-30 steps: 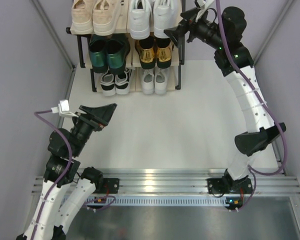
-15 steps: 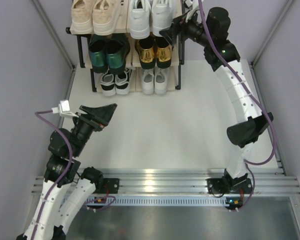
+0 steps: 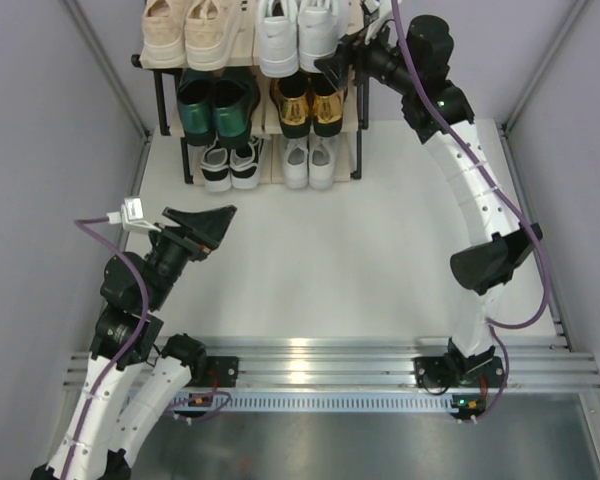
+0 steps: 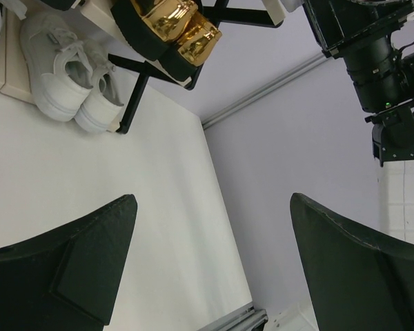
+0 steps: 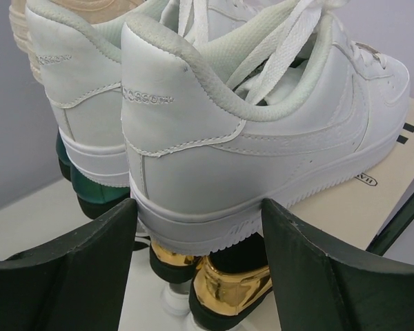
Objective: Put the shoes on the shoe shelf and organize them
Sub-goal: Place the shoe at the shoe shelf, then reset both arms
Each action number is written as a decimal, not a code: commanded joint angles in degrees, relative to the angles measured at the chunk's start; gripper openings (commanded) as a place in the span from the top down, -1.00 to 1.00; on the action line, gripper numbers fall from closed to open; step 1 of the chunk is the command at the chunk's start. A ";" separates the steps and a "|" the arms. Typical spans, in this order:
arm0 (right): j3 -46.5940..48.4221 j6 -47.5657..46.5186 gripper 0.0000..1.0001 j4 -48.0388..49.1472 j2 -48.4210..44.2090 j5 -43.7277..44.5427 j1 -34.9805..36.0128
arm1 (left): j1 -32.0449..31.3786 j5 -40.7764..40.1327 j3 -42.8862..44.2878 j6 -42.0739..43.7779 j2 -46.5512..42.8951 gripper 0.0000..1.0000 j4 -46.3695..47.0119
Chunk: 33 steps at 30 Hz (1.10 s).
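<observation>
The shoe shelf [image 3: 161, 100] stands at the far edge with all six pairs on it. Beige sneakers [image 3: 188, 28] and chunky white sneakers [image 3: 300, 32] are on top. Green loafers [image 3: 213, 105] and gold loafers [image 3: 310, 100] are in the middle. Black-and-white sneakers [image 3: 230, 165] and white lace-ups [image 3: 308, 162] are at the bottom. My right gripper [image 3: 338, 62] is at the top tier's right end. Its jaws [image 5: 198, 203] press both sides of the heel sole of the right chunky white sneaker [image 5: 262, 131], which rests on the board [image 5: 372, 186]. My left gripper [image 3: 212, 222] hangs open and empty over the table [image 4: 214, 200].
Grey walls close in the table on the left, right and back. The right arm's elbow [image 3: 490, 262] juts out near the right wall. A metal rail [image 3: 310, 365] with both arm bases runs along the near edge.
My right arm has swung left toward the shelf, and its gripper has come up to the heel of the right chunky white sneaker. The left arm has barely moved.
</observation>
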 commanded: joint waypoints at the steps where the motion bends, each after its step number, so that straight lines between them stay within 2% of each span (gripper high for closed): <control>1: 3.11 0.57 -0.38 4.86 1.08 1.35 1.62 | 0.21 0.07 -0.04 0.20 0.54 -0.96 3.44; 2: 3.11 0.48 -0.43 4.68 1.08 1.80 1.62 | 0.30 -0.02 -0.04 0.29 0.45 -0.96 3.45; 3: 3.03 0.22 -0.61 4.51 1.08 2.06 1.53 | 0.21 -0.02 -0.04 0.29 0.45 -0.96 3.53; 6: 1.80 -1.70 -0.89 3.63 -1.54 1.89 1.44 | 0.21 0.24 0.05 0.64 0.45 -0.96 3.53; 8: 0.22 -2.77 -0.98 2.66 -3.31 1.89 1.36 | 0.30 0.25 -0.04 0.81 0.36 -0.96 3.53; 15: -8.47 -7.25 -0.99 -3.66 -15.25 1.63 -0.84 | 0.21 1.21 1.98 4.84 2.55 -0.96 2.31; 20: -21.99 -10.24 -0.99 -11.20 -29.49 -0.48 -7.25 | 0.30 -0.88 9.88 14.95 6.68 -0.96 -10.42; 21: -23.76 -10.42 -0.99 -15.31 -31.16 0.30 -8.65 | 0.30 -1.68 12.42 18.10 7.91 -0.96 -12.18; 23: -29.37 -9.89 -0.99 -18.24 -36.08 9.15 -11.03 | 0.21 -5.26 14.80 20.75 9.06 -0.96 -16.65; 25: -33.34 -10.59 -0.99 -22.63 -40.29 13.82 -13.04 | 0.30 -7.39 18.14 24.18 10.73 -0.96 -19.39; 31: -56.17 -6.38 -0.99 -21.25 -54.27 19.11 -20.17 | 0.21 -17.40 25.00 32.36 15.74 -0.96 -29.77; 33: -59.36 -5.07 -0.99 -20.63 -57.00 21.12 -20.35 | 0.21 -22.22 25.71 34.56 16.62 -0.96 -32.57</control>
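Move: The heel of the right-hand white sneaker on the top tier is between my right fingers; the shoe's middle is about 11 cm ahead, 1 cm left and 4 cm up. Its mate sits about 9 cm left and equally far ahead; the gold loafers are some 10 cm ahead, 4 cm left and 18 cm below, one tier down. From my left hand that right-hand sneaker lies about 37 cm ahead, 24 cm right and 16 cm higher. I open my right fingers and let go of the sneaker's heel, then draw the hand off to the right and back, about 25 and 17 cm, away from the rack, first nearly level, then sinking some 11 cm. It swings clockwise and tips downward on the way. Late on, my left hand shifts about 5 cm left, fingers open, rolling its left side up some 30 degrees. ##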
